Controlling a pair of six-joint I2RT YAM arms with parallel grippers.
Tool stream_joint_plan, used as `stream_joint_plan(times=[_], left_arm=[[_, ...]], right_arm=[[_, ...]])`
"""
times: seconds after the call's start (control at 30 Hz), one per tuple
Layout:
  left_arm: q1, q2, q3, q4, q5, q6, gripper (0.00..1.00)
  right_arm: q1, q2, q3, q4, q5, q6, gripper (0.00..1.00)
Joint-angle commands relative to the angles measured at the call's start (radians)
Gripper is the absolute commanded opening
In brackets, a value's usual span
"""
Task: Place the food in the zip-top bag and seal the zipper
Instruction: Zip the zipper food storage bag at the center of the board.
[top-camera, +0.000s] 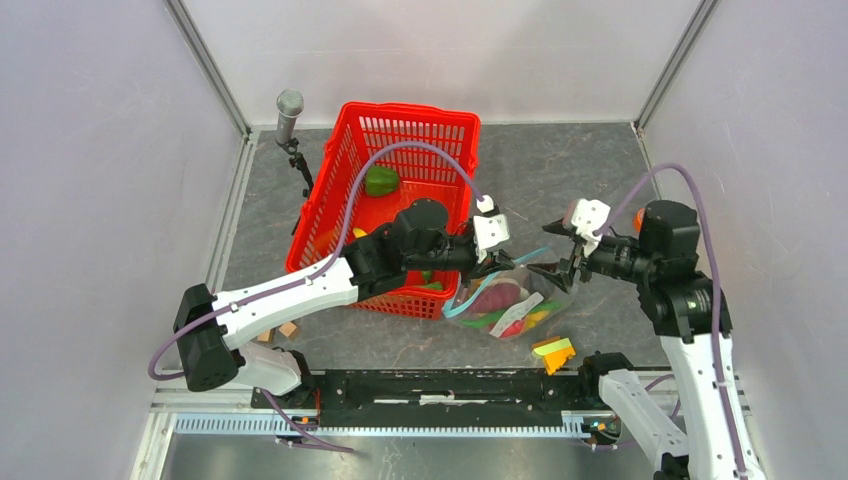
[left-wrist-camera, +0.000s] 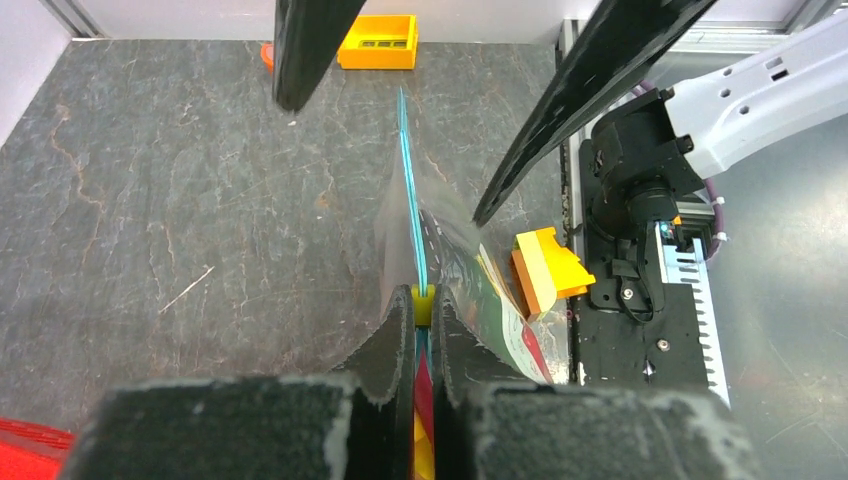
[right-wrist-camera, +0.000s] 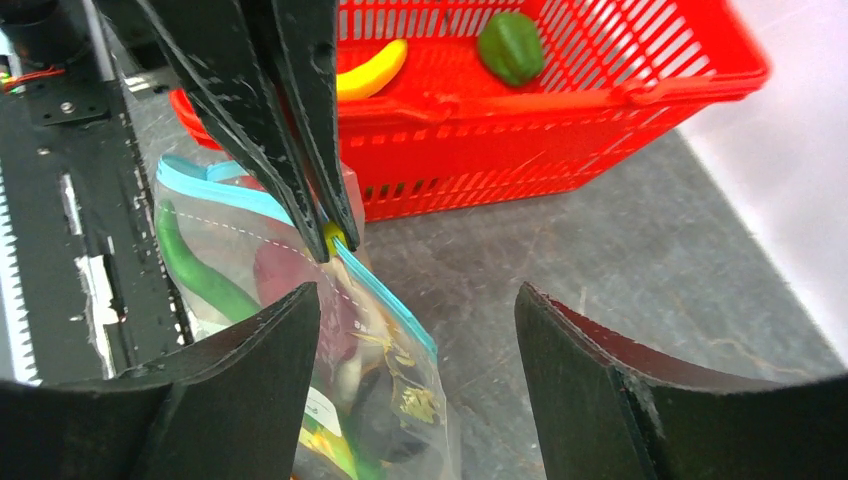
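The zip-top bag (top-camera: 510, 305) hangs from my left gripper in front of the basket, with food inside it: a long green piece (right-wrist-camera: 190, 265), a red piece (right-wrist-camera: 280, 275) and darker ones. My left gripper (left-wrist-camera: 424, 300) is shut on the yellow slider (left-wrist-camera: 424, 297) of the zipper (left-wrist-camera: 410, 190), which runs away as a thin blue strip. In the right wrist view its fingers (right-wrist-camera: 300, 120) pinch that slider (right-wrist-camera: 337, 238). My right gripper (right-wrist-camera: 415, 295) is open beside the bag's blue edge (right-wrist-camera: 385, 300), holding nothing. A yellow banana (right-wrist-camera: 372, 68) and a green pepper (right-wrist-camera: 511, 45) lie in the basket.
The red lattice basket (top-camera: 345, 150) stands at the back left, with the left arm reaching past its front wall. A yellow-green-orange block stack (top-camera: 553, 352) sits near the arms' base rail. A small yellow crate (left-wrist-camera: 378, 42) stands on the table. A microphone stand (top-camera: 289, 110) is left of the basket.
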Motion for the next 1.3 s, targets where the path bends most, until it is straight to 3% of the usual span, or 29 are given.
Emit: stream_joint_plan(times=[0.0, 0.17, 0.27, 0.33, 0.43, 0.53, 0.67, 1.07, 1.27], left_arm=[[-0.002, -0.028, 0.045, 0.046, 0.042, 0.042, 0.02], [-0.002, -0.034, 0.046, 0.045, 0.059, 0.050, 0.02], [-0.002, -0.035, 0.047, 0.046, 0.057, 0.055, 0.02], [-0.002, -0.035, 0.046, 0.046, 0.057, 0.058, 0.02], [-0.001, -0.035, 0.046, 0.045, 0.050, 0.058, 0.02], [-0.002, -0.034, 0.042, 0.045, 0.034, 0.052, 0.02], [-0.002, -0.043, 0.025, 0.054, -0.005, 0.022, 0.02], [-0.002, -0.036, -0.016, 0.100, -0.063, -0.045, 0.03], [-0.002, 0.015, 0.032, 0.133, 0.001, -0.107, 0.05]], right_arm=[[0.002, 0.042, -0.030, -0.002, -0.076, -0.050, 0.76], [0.004, 0.054, -0.088, 0.046, -0.054, -0.049, 0.77], [0.029, 0.079, -0.099, 0.046, -0.072, -0.057, 0.71], [0.043, 0.086, -0.106, 0.051, -0.086, -0.066, 0.56], [0.047, 0.085, -0.109, 0.063, -0.091, -0.063, 0.22], [0.048, 0.057, -0.093, 0.100, 0.001, -0.010, 0.00], [0.047, 0.011, -0.081, 0.162, 0.233, 0.106, 0.00], [0.047, -0.012, 0.002, 0.152, 0.585, 0.226, 0.00], [0.047, -0.033, 0.023, 0.153, 0.714, 0.259, 0.00]])
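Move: The zipper's free stretch, beyond the slider, is what the open right hand goes for: some 5 cm below it and 2 cm to its left. The slider lies about 5 cm left, 2 cm back and 5 cm below, still pinched in the left fingers, with the stretch 4 cm to the left hand's right and 2 cm ahead. From the right hand, the food hangs 5 cm left, 4 back and 15 below; the yellow-orange block is some 11 cm back, 4 right and 26 below. Down about 5 cm onto the blue zipper strip goes the open right hand, pinching it shut between the fingertips; then it draws the strip away from the slider, some 6 cm right, 4 forward and 4 up, swinging about 30 degrees clockwise. The left fingers keep their pinch on the slider, following only about 2 cm forward and up. ##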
